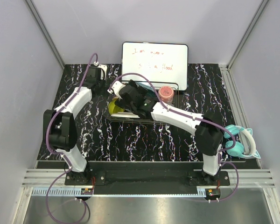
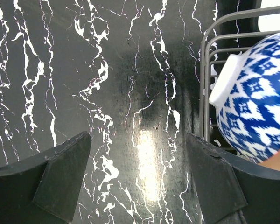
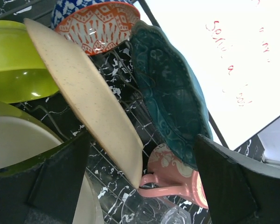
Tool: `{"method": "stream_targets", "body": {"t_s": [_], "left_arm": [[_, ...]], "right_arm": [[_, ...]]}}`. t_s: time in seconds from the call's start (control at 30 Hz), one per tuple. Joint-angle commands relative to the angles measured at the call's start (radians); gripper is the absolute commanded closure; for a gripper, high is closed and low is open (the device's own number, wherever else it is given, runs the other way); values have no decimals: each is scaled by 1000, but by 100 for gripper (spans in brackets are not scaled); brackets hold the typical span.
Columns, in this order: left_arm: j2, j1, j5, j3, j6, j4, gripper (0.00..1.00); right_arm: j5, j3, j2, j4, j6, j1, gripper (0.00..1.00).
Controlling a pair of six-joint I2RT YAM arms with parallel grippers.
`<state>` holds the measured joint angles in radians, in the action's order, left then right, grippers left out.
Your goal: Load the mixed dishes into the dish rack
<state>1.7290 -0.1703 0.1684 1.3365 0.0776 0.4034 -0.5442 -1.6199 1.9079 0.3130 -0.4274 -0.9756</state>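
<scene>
The dish rack (image 1: pixel 130 120) sits mid-table, its wire wall (image 2: pixel 207 70) and floor (image 3: pixel 116 177) showing in the wrist views. Inside it, the peach plate (image 3: pixel 93 98) and the teal plate (image 3: pixel 170 88) lean on edge. A red patterned bowl (image 3: pixel 95 25), a lime-green bowl (image 3: pixel 14 65), a pink mug (image 3: pixel 177 179) and a clear glass (image 3: pixel 177 215) lie around them. My right gripper (image 3: pixel 141 149) hangs open over the rack (image 1: pixel 130 94), its jaws straddling both plates and touching neither. My left gripper (image 2: pixel 137 154) is open over bare table just left of the rack.
A blue-and-white patterned bowl (image 2: pixel 259 98) rests in the rack's left end. A pale dish with a green rim (image 3: pixel 18 140) lies under the right gripper's left finger. A whiteboard (image 1: pixel 154 58) stands behind the rack. Teal headphones (image 1: pixel 240 142) lie at the right edge.
</scene>
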Motion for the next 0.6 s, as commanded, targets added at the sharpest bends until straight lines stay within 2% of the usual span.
{"method": "stream_targets", "body": {"t_s": [0.0,0.43,0.53,0.57], "left_arm": [[-65,-31,-38,-10,-13,-3,12],[-140,-31,-7,9,-2,43,11],[-228,-31,6,-13,16,66,11],[-261,-31,6,-25,25,68,11]], "right_arm": [[-36,-11,-90,29,29,-21,0],[-161,3,-213,101,82,-18,0],[-180,37,-282,170,177,-3,0],[-177,47,-308,219,256,17,0]]}}
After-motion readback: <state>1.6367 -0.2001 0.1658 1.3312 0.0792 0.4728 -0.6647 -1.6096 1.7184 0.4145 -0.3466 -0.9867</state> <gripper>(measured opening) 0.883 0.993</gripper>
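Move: The peach plate that I have just let go of stands in the rack some 8 cm below my open right hand and about 2 cm ahead. The patterned bowl is roughly 5 cm to that hand's left and 5 cm ahead, the teal plate 6 cm ahead and 6 cm right. The lime bowl is about 5 cm left and 3 cm back. From my left hand the peach plate lies around 16 cm right, 4 cm back and slightly lower. I lift my empty right hand clear of the peach plate, about 7 cm up, slanting some 4 cm to my right towards the mug's side of the rack and a little back. I keep its fingers wide open and turn the wrist slightly clockwise. My left hand, also open and empty, eases up and back about 3 cm beside the rack. ##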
